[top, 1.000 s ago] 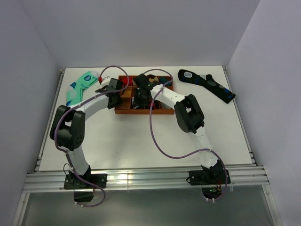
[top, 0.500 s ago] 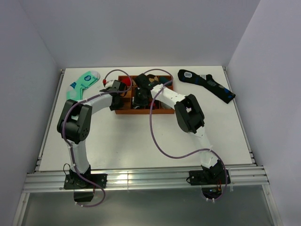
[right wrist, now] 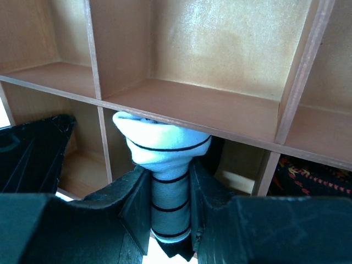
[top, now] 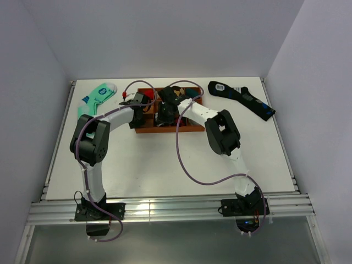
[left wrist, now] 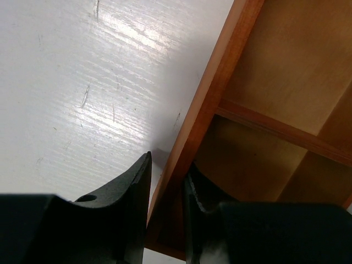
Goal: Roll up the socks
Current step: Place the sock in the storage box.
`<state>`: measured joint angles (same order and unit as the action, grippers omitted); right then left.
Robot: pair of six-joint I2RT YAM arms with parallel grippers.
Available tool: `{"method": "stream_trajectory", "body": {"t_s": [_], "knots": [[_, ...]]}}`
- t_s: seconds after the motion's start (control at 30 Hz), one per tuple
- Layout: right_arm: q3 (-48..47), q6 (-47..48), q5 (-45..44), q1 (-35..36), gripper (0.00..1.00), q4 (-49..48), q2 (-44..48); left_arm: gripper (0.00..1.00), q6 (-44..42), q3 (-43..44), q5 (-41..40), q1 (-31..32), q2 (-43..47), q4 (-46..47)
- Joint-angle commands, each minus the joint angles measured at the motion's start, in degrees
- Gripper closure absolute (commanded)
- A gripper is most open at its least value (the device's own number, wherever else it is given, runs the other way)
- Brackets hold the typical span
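The white sock with thin black stripes (right wrist: 165, 148) is bunched into a roll and held upright between my right gripper's fingers. My right gripper (right wrist: 169, 171) is shut on it, with the sock's top pressed against a divider of the brown wooden tray (right wrist: 220, 110). In the top view my right gripper (top: 165, 115) is over the tray's middle compartments and hides the sock. My left gripper (left wrist: 168, 165) straddles the tray's left wall (left wrist: 220, 82), one finger outside and one inside, closed on the wall. It also shows in the top view (top: 138, 109) at the tray's left end (top: 165, 131).
A mint green sock (top: 97, 96) lies at the back left of the table. A long black sock with blue patches (top: 242, 98) lies at the back right. A dark patterned item (right wrist: 313, 176) sits in a tray compartment to the right of my right gripper.
My left gripper has moved down at the tray's left wall. My right gripper stays in the tray with the sock.
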<state>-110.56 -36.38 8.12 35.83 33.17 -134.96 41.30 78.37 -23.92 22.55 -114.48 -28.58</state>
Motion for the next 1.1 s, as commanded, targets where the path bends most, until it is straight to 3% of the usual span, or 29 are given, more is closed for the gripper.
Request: {"method": "stream_trajectory", "body": {"t_s": [0.0, 0.13, 0.23, 0.77, 1.07], "knots": [[5.44, 2.01, -2.5, -0.68, 0.68, 7.98, -0.14, 1.0, 2.03, 0.38, -6.49, -1.45, -5.14, -2.09], [8.77, 1.93, -2.15, -0.07, 0.55, 4.47, 2.23, 1.0, 2.03, 1.17, -6.93, -1.45, -5.58, -2.89], [9.05, 1.49, -2.85, 0.29, 0.52, 3.83, 3.55, 1.0, 1.86, 1.7, -7.19, -1.45, -5.85, -3.5], [6.15, 1.4, -7.94, 0.55, 0.46, 6.82, 10.58, 1.0, 1.24, 2.84, -7.19, -1.8, -6.11, -4.21], [9.05, 0.96, -7.94, 0.55, 0.43, 3.75, 17.44, 1.0, 0.89, 3.37, -5.26, -2.33, -5.85, -3.59]]}}
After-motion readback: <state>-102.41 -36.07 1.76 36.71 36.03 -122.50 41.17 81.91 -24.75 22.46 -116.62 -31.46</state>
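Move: The right fingers still hold the rolled sock in the storage box's front-row compartment, second from the left; its middle is about 1 cm ahead, 1 cm left and 2 cm below that hand. The argyle sock's compartment lies level with the hand, some 7 cm to its right, and the empty corner compartment about 9 cm to its left. The left hand already has the box's left wall between its fingers near the front corner, with the striped sock roughly 11 cm right and 2 cm ahead. The right fingers open by stages and let go of the striped sock in its compartment, the hand easing up barely 1 cm at first, then climbing faster to about 5 cm while drifting some 3 cm right and 2 cm back towards the box's front edge, the wrist hardly turning. Meanwhile the left hand keeps its pinch on the box's left wall near the front corner, staying practically in place. ##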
